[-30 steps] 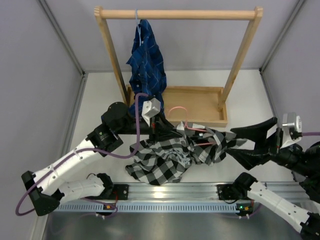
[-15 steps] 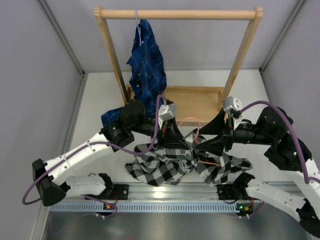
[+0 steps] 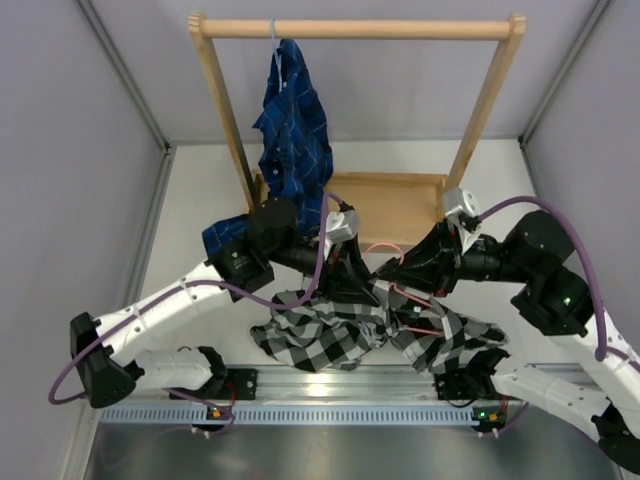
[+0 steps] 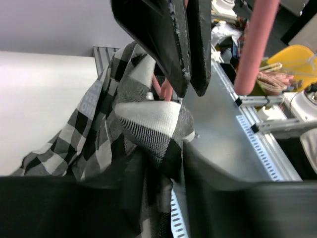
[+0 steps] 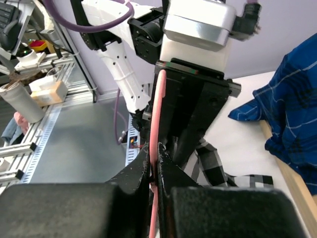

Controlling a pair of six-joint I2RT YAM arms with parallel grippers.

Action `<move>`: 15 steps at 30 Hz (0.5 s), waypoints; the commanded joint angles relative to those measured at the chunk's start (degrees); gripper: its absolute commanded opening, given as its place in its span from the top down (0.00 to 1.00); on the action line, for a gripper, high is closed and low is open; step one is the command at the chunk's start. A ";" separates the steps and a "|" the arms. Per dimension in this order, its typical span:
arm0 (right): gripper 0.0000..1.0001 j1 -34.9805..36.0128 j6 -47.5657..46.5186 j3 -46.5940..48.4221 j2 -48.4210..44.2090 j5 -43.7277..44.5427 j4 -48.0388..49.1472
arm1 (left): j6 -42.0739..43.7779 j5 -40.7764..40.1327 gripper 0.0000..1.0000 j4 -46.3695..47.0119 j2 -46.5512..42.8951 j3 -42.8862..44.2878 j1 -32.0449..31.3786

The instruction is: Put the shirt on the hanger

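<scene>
The black-and-white check shirt (image 3: 330,335) hangs bunched between both arms, its lower part on the table. My left gripper (image 3: 358,283) is shut on a fold of the shirt (image 4: 148,124), holding it up. My right gripper (image 3: 392,278) is shut on the pink hanger (image 5: 157,114), whose wire (image 3: 383,247) arcs above the shirt and runs into the cloth. In the left wrist view the right gripper's shut fingers (image 4: 168,39) sit just above the held fold, with the hanger wire (image 4: 255,44) beside them. The two grippers nearly touch.
A wooden rack (image 3: 355,30) stands at the back with a dark blue shirt (image 3: 292,125) on a light blue hanger; its wooden tray base (image 3: 395,205) lies just behind the grippers. A metal rail (image 3: 330,385) runs along the near edge.
Both arms swung in to the middle. The right gripper came from the far right to meet the left over the shirt, and the shirt was gathered and lifted.
</scene>
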 commanded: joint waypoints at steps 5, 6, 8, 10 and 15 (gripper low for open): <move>1.00 0.66 -2.03 2.64 -5.37 15.16 0.15 | 7.21 -22.82 0.02 -5.84 -12.32 2.05 -0.14; 1.00 0.66 -2.21 3.44 -5.73 17.55 -2.47 | 7.31 -33.92 0.02 -6.03 -17.92 0.56 -0.14; 1.00 0.66 -2.12 5.98 -6.61 23.60 -4.86 | 7.13 -44.53 0.02 -4.81 -24.18 -5.56 -0.14; 1.00 0.66 -2.29 7.22 -6.97 25.56 -6.97 | 4.95 -56.94 0.02 -2.60 -32.80 -9.89 -0.14; 1.00 0.66 -2.65 11.27 -5.48 28.55 -9.17 | 0.37 -63.03 0.02 -2.25 -41.17 -21.66 -0.14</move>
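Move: The hanger is already in the right fingers, gripped just below its hook. From them the rail's middle lies about 25 cm ahead, 5 cm left and some 13 cm up, and the navy shirt hangs roughly 23 cm ahead, 13 cm left and 4 cm lower. The left fingers still pinch the checkered shirt by the collar, its middle about 11 cm below them and 2 cm back; the hanger's neck is some 5 cm above them, 2 cm ahead and 1 cm right. Opening wide, the left fingers let go of the shirt's collar and the hand backs away from the hanger, about 15 cm left, rising and going a little forward, while it swings some 50 degrees counter-clockwise. The right hand keeps its pinch on the hanger and carries it right and up, about 5 cm each, and slightly forward towards the rail, turning clockwise. ##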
